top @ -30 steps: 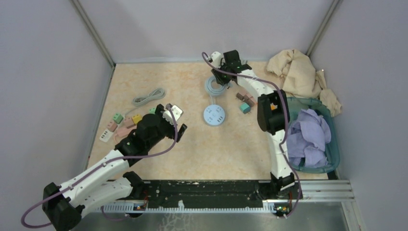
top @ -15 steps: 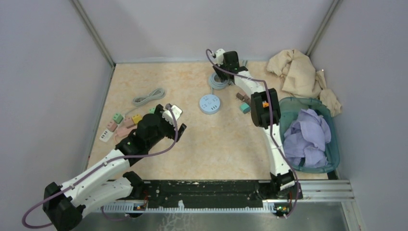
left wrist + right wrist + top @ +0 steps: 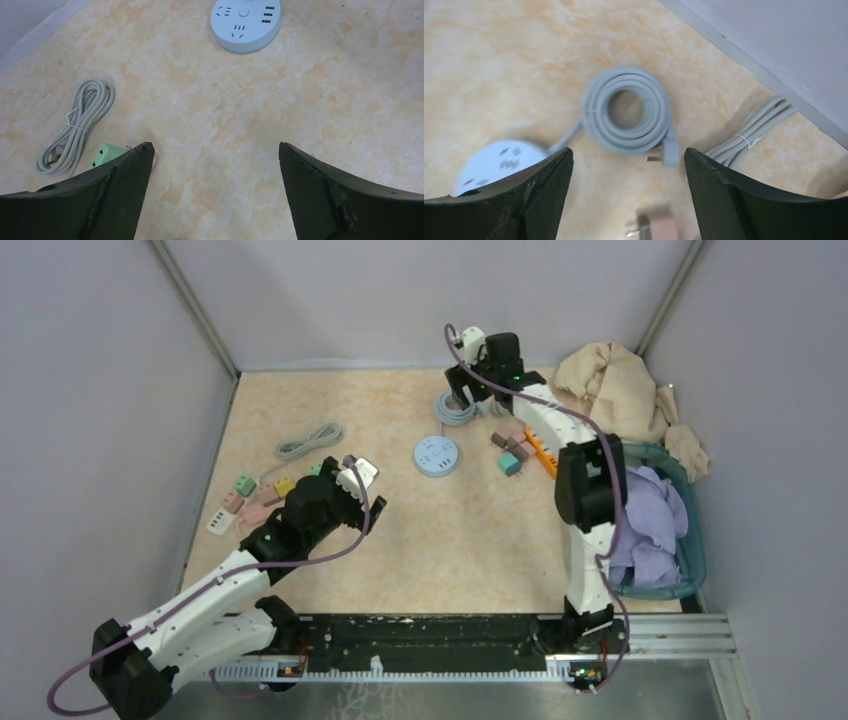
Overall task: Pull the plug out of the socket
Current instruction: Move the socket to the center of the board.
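Observation:
The round pale-blue socket [image 3: 437, 455] lies flat on the table, and its face [image 3: 245, 20] shows only bare holes. Its grey cord is coiled [image 3: 626, 115] just beyond it, with the cord's own plug end [image 3: 669, 150] on the table. My right gripper [image 3: 470, 395] hangs open over that coil [image 3: 455, 408]. In the right wrist view a blurred pinkish-brown plug [image 3: 661, 227] shows between the fingers at the bottom edge, gripped by neither. My left gripper [image 3: 372, 490] is open and empty [image 3: 215, 145], well short of the socket.
Brown, pink and teal plugs [image 3: 510, 450] and an orange piece [image 3: 540, 450] lie right of the socket. Several coloured plugs [image 3: 245, 490] and a tied grey cable [image 3: 310, 440] lie at left. A teal laundry basket [image 3: 690, 560] and beige cloth [image 3: 620, 390] fill the right side.
My right gripper has gone from shut to open and its arm has swung right. The socket slid toward the far left, closer to the coil. The left arm has not moved.

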Action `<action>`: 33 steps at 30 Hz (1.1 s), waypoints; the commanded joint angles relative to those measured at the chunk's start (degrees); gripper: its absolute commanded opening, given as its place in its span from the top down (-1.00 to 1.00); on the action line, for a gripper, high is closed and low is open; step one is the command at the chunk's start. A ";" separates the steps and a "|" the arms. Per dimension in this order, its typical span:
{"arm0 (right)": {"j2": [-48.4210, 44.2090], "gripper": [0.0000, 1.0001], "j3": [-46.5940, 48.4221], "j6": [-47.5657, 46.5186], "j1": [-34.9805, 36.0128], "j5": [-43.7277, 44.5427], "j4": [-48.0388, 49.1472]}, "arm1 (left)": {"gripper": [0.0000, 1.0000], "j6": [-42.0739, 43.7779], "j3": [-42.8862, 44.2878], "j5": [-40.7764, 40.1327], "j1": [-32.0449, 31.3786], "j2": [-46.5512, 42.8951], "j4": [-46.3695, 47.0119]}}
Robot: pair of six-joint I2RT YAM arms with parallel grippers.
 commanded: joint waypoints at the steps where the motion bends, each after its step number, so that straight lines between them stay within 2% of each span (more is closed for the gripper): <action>1: -18.26 -0.62 -9.70 1.69 -1.10 -20.24 0.83 | -1.00 0.74 -0.49 -0.05 0.30 -0.78 1.64; 4: -27.10 -0.62 -18.54 2.61 -2.02 -34.92 -0.08 | -1.00 2.03 -0.72 1.14 0.30 -0.85 1.44; 8: -37.36 -0.64 -29.95 0.73 -2.37 -45.88 -0.92 | -1.00 4.01 -1.33 1.86 0.45 -0.88 1.38; 12: -46.12 -0.70 -42.91 -2.92 -2.64 -50.65 1.66 | -1.00 5.30 -2.11 3.59 1.17 -1.03 1.85; 14: -51.14 -0.77 -49.83 -3.90 -3.11 -51.19 6.96 | -1.00 4.91 -2.23 4.10 1.75 -0.70 2.51; 18: -58.29 -0.75 -58.74 -1.47 -4.48 -51.99 17.04 | -1.00 1.89 1.24 8.14 6.16 3.04 0.68; 22: -59.42 -0.73 -61.76 -0.66 -4.84 -52.47 20.59 | -1.00 -1.22 6.68 15.70 14.96 9.50 -0.54; 26: -58.48 -0.72 -60.24 -1.93 -4.81 -51.76 17.84 | -1.00 -4.55 15.20 25.23 26.00 19.58 -5.96; 33: -58.14 -0.71 -59.66 -2.84 -4.78 -50.88 16.25 | -0.99 -4.87 29.92 26.24 35.86 35.43 -15.18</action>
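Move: The green plug at the right end of the pink socket strip lies about 10 cm ahead of the left hand, 14 cm to its left and 10 below; the grey cord bundle is some 18 cm ahead and 17 left. From the right hand, that plug is roughly 13 cm back and 31 left. The coiled cord sits 3 cm ahead and 1 left of the right hand, the round socket 8 back and 5 left, both about 9 below. Draw the empty right gripper straight back from the coiled cord about 30 cm, arching up and then partly down to finish higher, while turning it counter-clockwise some 40 degrees. Midway, set the open left gripper going forward and left, about 15 cm in all, towards the green plug and pink strip, tipping its fingers down and swinging counter-clockwise. ##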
